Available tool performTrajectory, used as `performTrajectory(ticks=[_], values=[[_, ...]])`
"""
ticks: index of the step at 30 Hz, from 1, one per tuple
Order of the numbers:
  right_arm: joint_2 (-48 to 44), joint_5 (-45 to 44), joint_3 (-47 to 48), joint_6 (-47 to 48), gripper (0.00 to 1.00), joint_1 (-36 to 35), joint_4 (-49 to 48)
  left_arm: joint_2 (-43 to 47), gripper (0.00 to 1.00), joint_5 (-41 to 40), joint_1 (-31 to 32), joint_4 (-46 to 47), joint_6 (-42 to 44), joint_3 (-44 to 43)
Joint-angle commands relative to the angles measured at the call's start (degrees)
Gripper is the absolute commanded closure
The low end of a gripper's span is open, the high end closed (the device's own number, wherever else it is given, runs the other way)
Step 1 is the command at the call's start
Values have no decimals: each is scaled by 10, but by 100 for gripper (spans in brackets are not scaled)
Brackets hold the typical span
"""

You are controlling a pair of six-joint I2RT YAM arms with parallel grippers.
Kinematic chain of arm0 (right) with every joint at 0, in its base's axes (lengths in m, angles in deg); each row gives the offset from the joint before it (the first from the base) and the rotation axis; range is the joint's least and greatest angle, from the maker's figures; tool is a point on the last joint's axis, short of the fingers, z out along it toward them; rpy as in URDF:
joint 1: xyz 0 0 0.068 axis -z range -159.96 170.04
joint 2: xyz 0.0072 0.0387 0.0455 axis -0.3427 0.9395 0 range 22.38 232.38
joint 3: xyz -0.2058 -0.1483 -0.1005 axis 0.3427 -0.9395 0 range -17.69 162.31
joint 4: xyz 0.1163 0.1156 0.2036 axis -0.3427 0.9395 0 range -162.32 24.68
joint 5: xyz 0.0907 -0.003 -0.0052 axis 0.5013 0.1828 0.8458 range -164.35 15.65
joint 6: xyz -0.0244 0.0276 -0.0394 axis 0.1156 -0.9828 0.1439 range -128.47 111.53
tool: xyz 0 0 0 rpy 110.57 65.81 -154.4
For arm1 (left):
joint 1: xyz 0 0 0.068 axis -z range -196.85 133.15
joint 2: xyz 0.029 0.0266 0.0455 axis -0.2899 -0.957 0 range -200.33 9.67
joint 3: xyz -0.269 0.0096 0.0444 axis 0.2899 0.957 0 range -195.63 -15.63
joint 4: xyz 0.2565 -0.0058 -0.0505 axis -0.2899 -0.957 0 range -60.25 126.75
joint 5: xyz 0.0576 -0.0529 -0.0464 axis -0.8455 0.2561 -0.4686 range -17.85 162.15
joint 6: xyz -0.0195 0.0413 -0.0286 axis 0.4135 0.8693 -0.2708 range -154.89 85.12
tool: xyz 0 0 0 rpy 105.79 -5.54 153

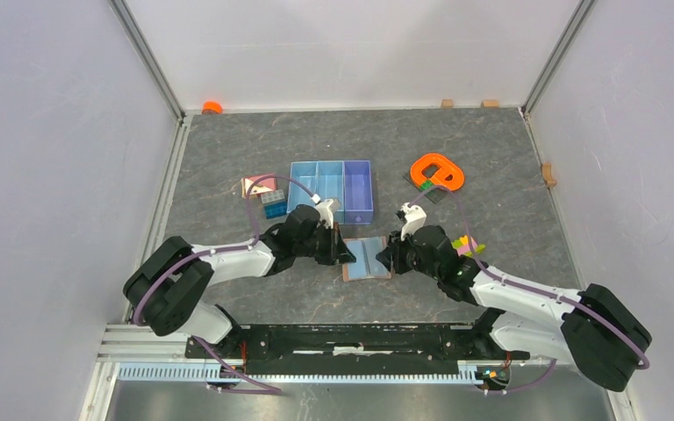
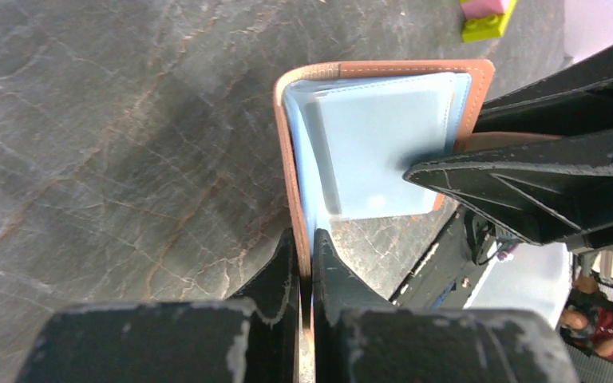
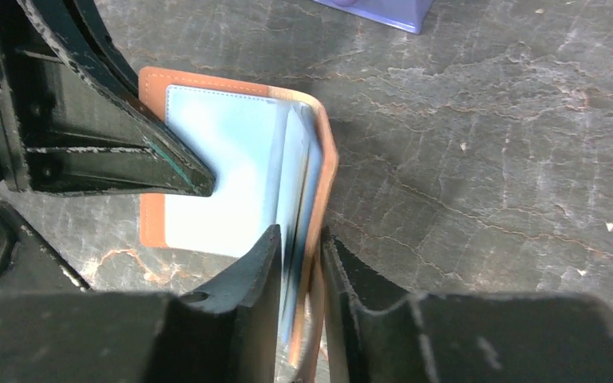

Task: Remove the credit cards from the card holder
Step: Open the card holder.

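The card holder [image 1: 369,257] is held open above the table between my two arms, salmon-brown outside with pale grey-blue pockets facing up [image 2: 383,144] [image 3: 215,183]. My left gripper [image 1: 344,254] [image 2: 305,237] is shut on the holder's left flap, which stands raised between the fingers. The right flap, with its blue pocket layers, is between the fingers of my right gripper [image 1: 386,256] [image 3: 301,234], which is opening. Each wrist view also shows the other gripper's fingers [image 2: 527,183] [image 3: 128,159] across the holder. The credit cards are hidden.
Just behind the holder stands a blue three-compartment tray [image 1: 332,189] [image 3: 375,12]. A pink block [image 1: 259,185] and blue bricks [image 1: 273,204] lie to its left. An orange ring [image 1: 437,171] and a dark flat piece [image 1: 437,195] lie at the right. Coloured bricks [image 1: 467,246] [image 2: 487,16] sit beside my right arm.
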Motion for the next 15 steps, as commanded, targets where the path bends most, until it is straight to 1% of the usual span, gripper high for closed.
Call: performTrajectory(ticks=[1, 2, 7, 11, 15], values=[[8, 23, 27, 14, 61, 10, 14, -14, 98, -30, -4, -38, 24, -37], [9, 27, 28, 17, 56, 13, 16, -17, 98, -34, -3, -44, 27, -40], [23, 59, 31, 19, 53, 23, 14, -27, 98, -57, -4, -76, 45, -56], [19, 67, 29, 22, 44, 30, 17, -30, 98, -80, -4, -102, 59, -67], [8, 63, 26, 30, 43, 34, 22, -27, 98, -90, -4, -108, 63, -67]])
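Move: The open card holder's middle lies about 4 cm right and 1 cm back of the left hand, which pinches its left edge. From the right hand, which holds its right edge and strap, the middle is some 4 cm left and level; it lies about 2 cm below both. The divided blue box stands 15 cm ahead and 4 cm left of the left hand; the toy bricks stand 19 cm right and 2 cm ahead of the right hand. Left hand, still pinching its edge, sinks 2 cm while easing forward-left; right fingers open, releasing edge and strap. ##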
